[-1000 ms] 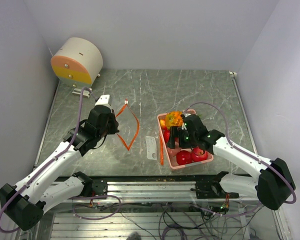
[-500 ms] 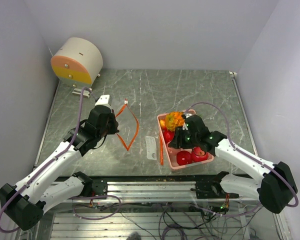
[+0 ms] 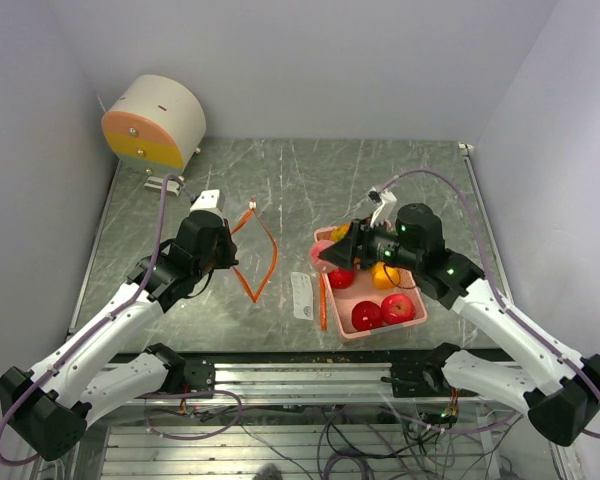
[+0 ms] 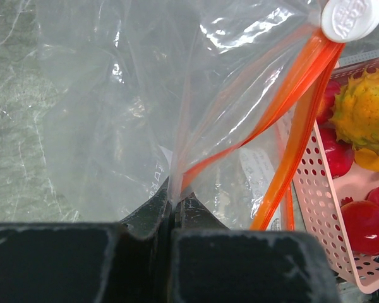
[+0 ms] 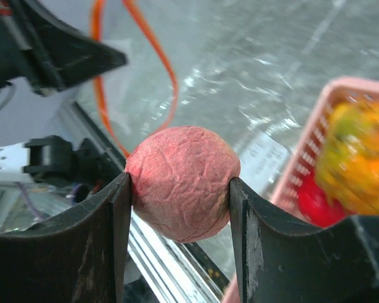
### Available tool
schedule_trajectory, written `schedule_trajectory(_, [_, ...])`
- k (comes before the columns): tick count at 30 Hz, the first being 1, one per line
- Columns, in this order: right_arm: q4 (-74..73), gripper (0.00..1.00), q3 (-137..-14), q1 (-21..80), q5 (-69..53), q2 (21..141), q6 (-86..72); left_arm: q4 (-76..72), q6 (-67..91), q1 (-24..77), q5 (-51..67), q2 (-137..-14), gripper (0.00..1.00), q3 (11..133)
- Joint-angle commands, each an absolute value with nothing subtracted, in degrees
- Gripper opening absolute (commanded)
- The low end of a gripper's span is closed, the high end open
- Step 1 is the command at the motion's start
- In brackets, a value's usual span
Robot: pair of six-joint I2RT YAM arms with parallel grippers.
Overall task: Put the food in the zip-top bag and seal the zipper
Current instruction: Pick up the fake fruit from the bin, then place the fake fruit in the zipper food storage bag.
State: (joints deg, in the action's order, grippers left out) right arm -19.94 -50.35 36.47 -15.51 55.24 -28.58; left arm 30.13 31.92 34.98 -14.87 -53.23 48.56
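The clear zip-top bag (image 3: pixel 256 252) with its orange zipper lies left of centre, its mouth held apart. My left gripper (image 3: pixel 223 262) is shut on the bag's left lip (image 4: pixel 177 183); the white slider (image 4: pixel 352 17) sits at the zipper's end. My right gripper (image 3: pixel 332 254) is shut on a pink peach (image 5: pixel 182 183), raised over the left rim of the pink basket (image 3: pixel 380 332), between basket and bag. Still in the basket are several red fruits (image 3: pixel 368 315), a yellow piece (image 3: pixel 385 275) and the bumpy orange fruit (image 4: pixel 366 113).
A round cream and orange drum (image 3: pixel 155 122) stands at the back left corner. The bag's white label (image 3: pixel 301 296) lies flat beside the basket. A metal rail (image 3: pixel 300 375) runs along the near edge, and grey walls close in both sides.
My right gripper closed on the peach inside the basket, then lifted it up and to the left over the basket's rim. The left arm and the bag stayed where they were.
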Motion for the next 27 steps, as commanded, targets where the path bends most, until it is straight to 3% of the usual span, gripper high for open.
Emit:
schedule_trajectory(1, [1.02, 0.00, -48.07, 38.17, -28.73, 59.16, -33.75, 31.07, 31.43, 35.42, -14.15, -53.24, 0.07, 51.01])
schedule_trajectory(7, [16.80, 0.00, -52.16, 49.52, -25.38, 71.14, -35.46, 32.56, 30.96, 35.51, -12.77, -53.71, 0.07, 52.96])
schedule_trajectory(12, [27.17, 0.00, -51.29, 50.88, -19.22, 77.70, -38.31, 33.51, 31.47, 35.59, -11.22, -52.39, 0.07, 53.63])
schedule_trajectory(21, [26.15, 0.02, -54.82, 52.22, 1.85, 86.10, -36.15, 34.45, 34.44, 35.60, -6.32, -47.96, 0.07, 53.68])
schedule_trajectory(25, [21.75, 0.26, -59.45, 54.80, 8.03, 88.29, -32.67, 33.42, 35.61, 35.60, -4.32, -46.22, 0.07, 53.57])
schedule_trajectory(27, [20.76, 0.53, -59.96, 56.10, 10.73, 87.64, -31.30, 33.46, 35.70, 35.60, -4.58, -45.97, 0.07, 53.36])
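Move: The peach is already gripped in the right hand. The bag's open mouth lies about 15 cm to that hand's left, 3 cm ahead and 4 cm lower; the zipper slider is some 16 cm left and 12 cm ahead. The bin's middle is around 11 cm right, 1 cm ahead and 18 cm below. From the left hand, pinching the zipper's near side, the mouth's middle is roughly 5 cm right and 3 cm ahead, about level. Keep the peach pinched and swing the right gripper about 14 cm left from beside the bin towards the bag, easing slightly back as the wrist turns some 20 degrees counter-clockwise. Then push forward about 9 cm and a little farther left, unwinding that turn, so the peach goes into the mouth. Meanwhile lift the left gripper about 4 cm and slightly back, still pinching the bag's edge. ##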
